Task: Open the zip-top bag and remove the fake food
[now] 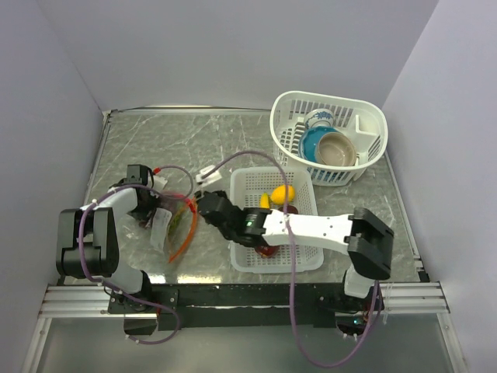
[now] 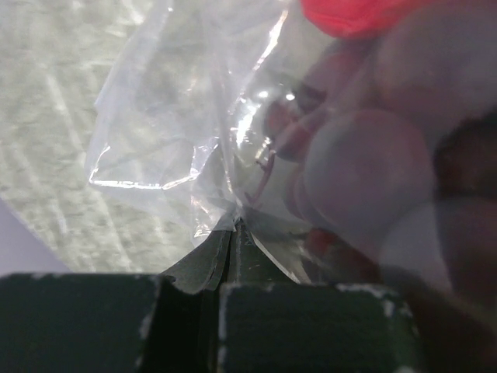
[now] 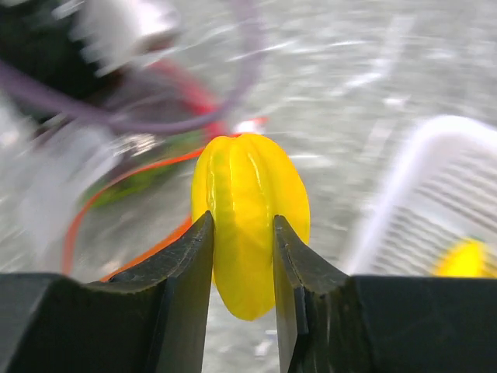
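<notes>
The clear zip-top bag [image 1: 169, 226] lies at the left of the table, and its orange-red zipper strip [image 1: 186, 231] hangs open toward the right. My left gripper [image 2: 233, 233] is shut on a fold of the bag's plastic [image 2: 175, 144]. Purple grapes [image 2: 365, 171] and a red piece [image 2: 349, 15] show through the film. My right gripper [image 3: 243, 220] is shut on a yellow ridged fruit [image 3: 248, 175] of the fake food. It holds this fruit just right of the bag's mouth [image 3: 147, 167]. In the top view that gripper [image 1: 205, 204] hides the fruit.
A flat white basket [image 1: 252, 180] beside the right arm holds a yellow-orange round fruit [image 1: 283, 193], a banana [image 1: 265, 200] and a dark red apple [image 1: 268, 250]. A taller white basket [image 1: 365, 116] at the back right holds a blue bowl [image 1: 313, 144] and a tan bowl [image 1: 336, 149].
</notes>
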Tool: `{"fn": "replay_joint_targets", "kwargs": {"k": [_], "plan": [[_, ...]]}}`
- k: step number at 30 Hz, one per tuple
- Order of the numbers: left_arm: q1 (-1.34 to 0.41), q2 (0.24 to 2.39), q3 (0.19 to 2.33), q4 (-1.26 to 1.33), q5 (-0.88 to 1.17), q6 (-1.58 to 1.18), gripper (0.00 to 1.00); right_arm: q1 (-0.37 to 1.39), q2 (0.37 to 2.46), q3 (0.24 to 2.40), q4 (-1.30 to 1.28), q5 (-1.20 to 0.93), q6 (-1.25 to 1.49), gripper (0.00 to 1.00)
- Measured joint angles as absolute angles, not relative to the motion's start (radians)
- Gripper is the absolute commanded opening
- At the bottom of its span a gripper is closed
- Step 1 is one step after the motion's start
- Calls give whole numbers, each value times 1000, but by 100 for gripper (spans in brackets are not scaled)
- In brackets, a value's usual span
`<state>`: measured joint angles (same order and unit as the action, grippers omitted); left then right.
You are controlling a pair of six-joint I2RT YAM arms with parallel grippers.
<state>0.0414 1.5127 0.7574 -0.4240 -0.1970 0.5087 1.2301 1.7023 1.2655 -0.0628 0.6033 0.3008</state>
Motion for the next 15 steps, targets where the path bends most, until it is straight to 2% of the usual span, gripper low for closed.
{"fn": "replay_joint_targets", "kwargs": {"k": [4,6,7,8,9,10,15], "plan": [[42,1498,781,-512,-110,490,1,1151,1612,1157,-105,727,363,13],[42,1489,793,-558,-62,479,1,1111,1578,1098,-131,770,399,27],[42,1486,799,-576,-39,475,1,1093,1562,1071,-147,789,415,37],[41,1485,805,-590,-22,472,1,1078,1551,1048,-172,810,434,69],[41,1485,809,-598,-10,468,1,1072,1549,1041,-191,827,451,86],[41,1485,810,-605,3,465,1,1070,1551,1040,-215,840,471,98],[41,1488,807,-606,10,457,1,1085,1575,1082,-318,918,549,100]]}}
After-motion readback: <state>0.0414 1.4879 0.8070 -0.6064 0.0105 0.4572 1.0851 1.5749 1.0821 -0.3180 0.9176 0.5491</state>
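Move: The white basket's middle lies about 21 cm right of the right hand, 5 cm back and 16 cm below. Inside, the banana lies some 18 cm to that hand's right and level with it, the lemon about 23 cm right and 3 cm ahead. The bag is some 12 cm to its left and 5 cm back. From the left hand, the basket is about 41 cm right, neither ahead nor back; the bag's middle is 8 cm right, likewise level. Swing the right gripper, still pinching the yellow fruit, about 15 cm right and a little forward and down, from beside the bag to over the basket's left part, turning some 30 degrees clockwise, then open the fingers wide and release it. Keep the left fingers shut on the bag's edge, drawing it roughly 4 cm right and 2 cm back as they tilt. ##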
